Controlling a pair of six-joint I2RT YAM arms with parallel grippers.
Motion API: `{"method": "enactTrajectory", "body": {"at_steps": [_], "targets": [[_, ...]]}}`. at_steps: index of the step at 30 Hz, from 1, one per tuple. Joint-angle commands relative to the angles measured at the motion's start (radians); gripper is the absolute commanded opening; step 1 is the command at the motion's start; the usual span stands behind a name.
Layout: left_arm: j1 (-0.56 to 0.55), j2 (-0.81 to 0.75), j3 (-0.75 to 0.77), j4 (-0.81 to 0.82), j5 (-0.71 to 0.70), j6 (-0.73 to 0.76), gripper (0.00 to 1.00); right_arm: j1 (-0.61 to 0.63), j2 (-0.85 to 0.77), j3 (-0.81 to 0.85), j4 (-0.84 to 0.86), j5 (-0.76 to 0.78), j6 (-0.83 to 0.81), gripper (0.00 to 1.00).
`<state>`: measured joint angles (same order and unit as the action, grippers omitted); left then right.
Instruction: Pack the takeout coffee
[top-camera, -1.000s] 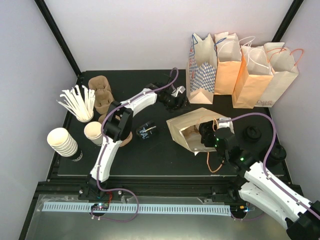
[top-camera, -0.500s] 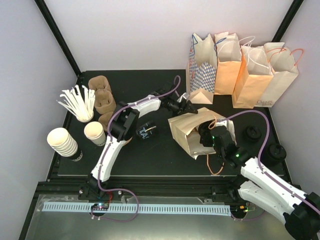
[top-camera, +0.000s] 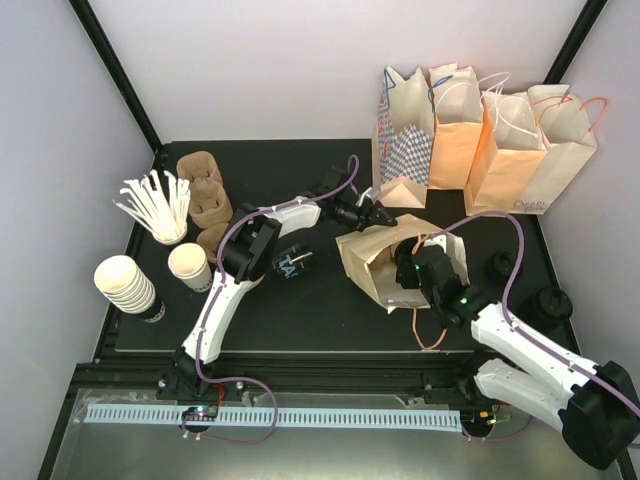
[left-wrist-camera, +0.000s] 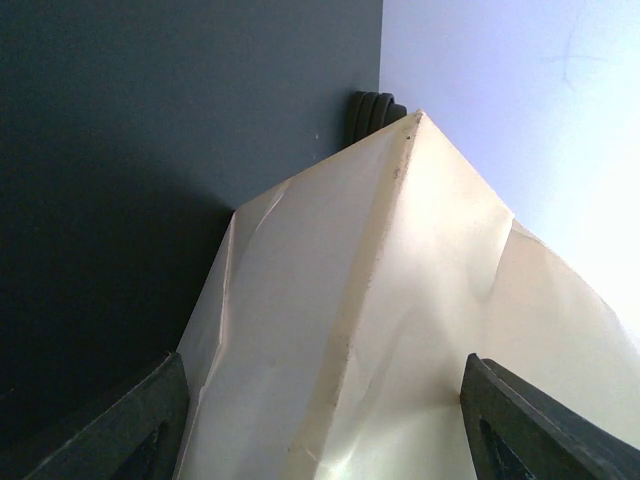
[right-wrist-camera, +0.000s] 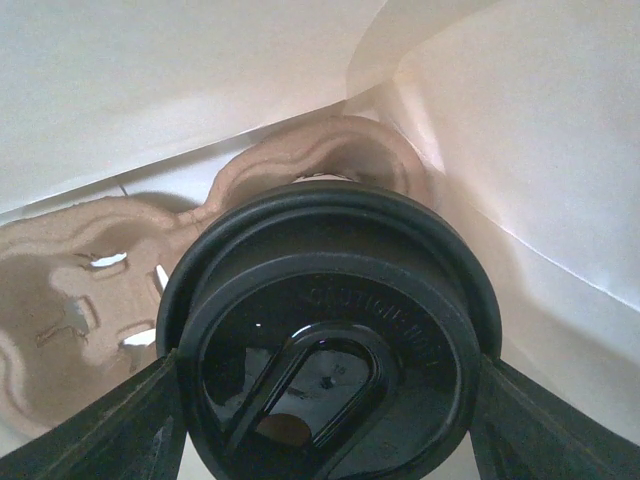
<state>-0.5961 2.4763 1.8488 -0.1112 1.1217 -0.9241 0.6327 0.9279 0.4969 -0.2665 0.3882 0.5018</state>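
Note:
A brown paper bag lies on its side on the black table, mouth facing toward my base. My right gripper reaches into that mouth. In the right wrist view its fingers press both sides of the round black lid of the takeout coffee, so the gripper is shut on it; the cup's body is hidden below the lid. Behind it sits a brown pulp carrier inside the bag. My left gripper is at the bag's upper back edge, open, its jaws straddling a creased fold of the bag.
Several paper bags stand at the back right. A black cup with pale lettering lies left of the bag. Far left: stacked cream cups, a single cup, stirrers, pulp carriers. Black lids sit at right.
My left gripper came forward and right from behind the bag onto its upper edge, narrowing slightly. My right gripper pushed the lidded cup deeper into the bag's mouth.

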Motion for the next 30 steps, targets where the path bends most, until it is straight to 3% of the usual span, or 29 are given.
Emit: {"method": "enactTrajectory", "body": {"at_steps": [1,12,17,30], "targets": [[-0.028,0.022,-0.025,0.128,0.107,-0.091,0.77,0.0,0.04,0.006,0.035,0.007,-0.022,0.16],[-0.068,0.026,-0.072,0.359,0.142,-0.255,0.76,-0.001,0.235,0.139,-0.093,-0.015,-0.024,0.19],[-0.075,0.03,-0.086,0.464,0.154,-0.327,0.76,-0.1,0.342,0.246,-0.21,-0.174,0.001,0.21],[-0.076,-0.004,-0.155,0.45,0.158,-0.284,0.74,-0.279,0.619,0.557,-0.439,-0.42,-0.129,0.25]]}}
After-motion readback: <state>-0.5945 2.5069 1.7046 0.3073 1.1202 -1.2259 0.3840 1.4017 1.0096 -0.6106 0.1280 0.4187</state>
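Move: The right hand holds a black-lidded cup in the mouth of the tipped paper bag, whose middle is about 3 cm ahead, 2 cm left and 4 cm below. The cup carrier's free pocket lies some 9 cm ahead, 7 cm below; the checked bag roughly 18 cm ahead, 1 cm left; the black cup about 26 cm left, 2 cm ahead, 9 cm down. From the left hand the paper bag's middle is about 9 cm back, 4 cm right. Forward, deeper into the paper bag, the right hand carries the black-lidded cup about 7 cm, slowly at first and then faster, while its fingers tip some 20 degrees further down; it keeps its grip on the lid. The left hand, fingers still spread about the bag's far-left corner, stays nearly in place and sinks only a centimetre or two. ##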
